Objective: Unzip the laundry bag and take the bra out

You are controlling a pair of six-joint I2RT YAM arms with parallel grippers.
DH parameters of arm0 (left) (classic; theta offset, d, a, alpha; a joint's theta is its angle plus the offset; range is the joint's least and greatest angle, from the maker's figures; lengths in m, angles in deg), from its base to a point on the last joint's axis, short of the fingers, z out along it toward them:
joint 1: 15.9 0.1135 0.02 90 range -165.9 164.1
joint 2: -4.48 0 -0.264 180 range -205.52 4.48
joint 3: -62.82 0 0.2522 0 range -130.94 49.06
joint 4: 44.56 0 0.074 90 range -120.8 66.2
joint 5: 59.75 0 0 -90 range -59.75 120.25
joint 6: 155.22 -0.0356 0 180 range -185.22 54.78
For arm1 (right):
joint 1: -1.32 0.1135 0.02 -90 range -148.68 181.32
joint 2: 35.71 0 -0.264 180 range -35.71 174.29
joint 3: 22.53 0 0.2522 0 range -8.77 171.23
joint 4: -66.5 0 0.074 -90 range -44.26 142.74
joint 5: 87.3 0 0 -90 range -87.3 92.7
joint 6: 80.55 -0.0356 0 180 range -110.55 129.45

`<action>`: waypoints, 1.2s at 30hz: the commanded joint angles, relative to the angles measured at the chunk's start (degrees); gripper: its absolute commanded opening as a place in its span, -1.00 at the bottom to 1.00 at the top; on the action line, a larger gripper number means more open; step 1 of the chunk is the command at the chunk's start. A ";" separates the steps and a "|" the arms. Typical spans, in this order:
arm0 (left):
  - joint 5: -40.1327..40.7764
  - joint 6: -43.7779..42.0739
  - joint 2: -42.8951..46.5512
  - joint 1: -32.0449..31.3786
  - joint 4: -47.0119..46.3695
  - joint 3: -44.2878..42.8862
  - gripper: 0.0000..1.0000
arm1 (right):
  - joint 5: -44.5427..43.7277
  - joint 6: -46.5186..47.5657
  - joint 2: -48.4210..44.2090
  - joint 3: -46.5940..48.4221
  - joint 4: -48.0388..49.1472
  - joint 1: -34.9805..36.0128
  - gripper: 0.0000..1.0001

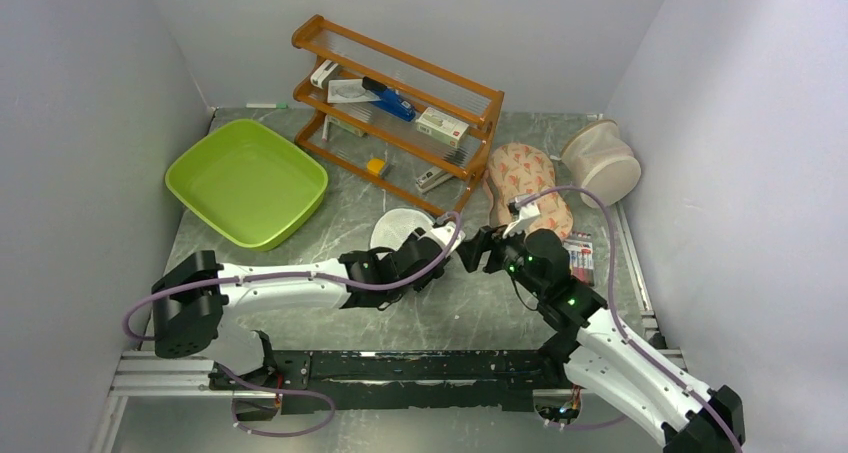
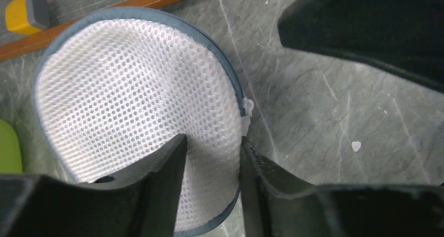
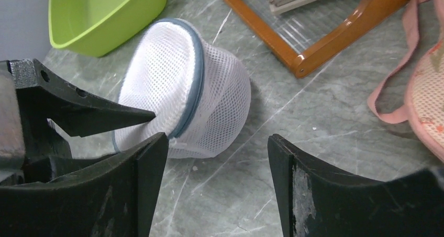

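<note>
The laundry bag [image 1: 398, 229] [image 2: 131, 90] [image 3: 209, 96], white mesh with a grey-blue zip round its disc lid, lies tipped on its side on the grey table. My left gripper [image 1: 445, 237] [image 2: 212, 143] straddles the lid's rim, its fingers pressed on a fold of mesh. The white zip pull [image 2: 248, 107] sits just beyond its right finger. To the right, my right gripper [image 1: 478, 249] [image 3: 217, 137] stands open over bare table, pointing at the bag and apart from it. The bra is in plain view.
A lime-green basin [image 1: 245, 178] sits at the back left and a wooden rack [image 1: 400, 103] with small boxes behind the bag. The cream bra with orange pattern [image 1: 525, 183] and a beige mesh cylinder [image 1: 600, 161] lie at the back right.
</note>
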 commanded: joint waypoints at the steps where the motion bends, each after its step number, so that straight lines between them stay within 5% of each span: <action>1: 1.71 2.33 0.08 -0.08 0.14 -1.94 -0.11 | 6.82 2.37 1.13 -2.17 5.60 0.26 0.37; 7: -1.92 6.01 1.25 1.34 1.08 -1.65 -0.37 | 17.55 5.31 7.19 -4.02 13.19 0.36 0.23; 13: -6.31 9.64 2.05 3.93 2.98 -1.71 -0.79 | 18.83 4.76 12.81 -3.92 18.15 2.33 0.18; 20: -12.99 15.06 5.31 7.70 -0.30 1.09 -0.86 | 9.44 8.37 16.14 1.26 9.03 4.55 -0.09; 36: -19.31 16.01 6.86 8.71 -2.95 3.54 -0.86 | 2.72 11.21 19.47 4.37 10.76 11.86 -0.18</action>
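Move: The left fingers are open around the right-hand side of the laundry bag; the bag's middle lies some 4 cm ahead, 4 cm left and 3 cm below them. The zipper pull is about 9 cm left of the right gripper, level with it fore and aft, and 6 cm lower. The shelf's near corner stands roughly 9 cm ahead and 7 cm left of the right hand, the floral pad 15 cm ahead and 11 cm right. Close the left fingers on the bag's mesh beside the zipper pull and hold the pinch, shifting the hand only a centimetre or two forward and back again while the wrist turns about 20 degrees. Meanwhile bring the right gripper some 7 cm left, 4 cm down and a little back towards the zipper pull, swinging it counter-clockwise and narrowing its fingers partway, without gripping yet. ##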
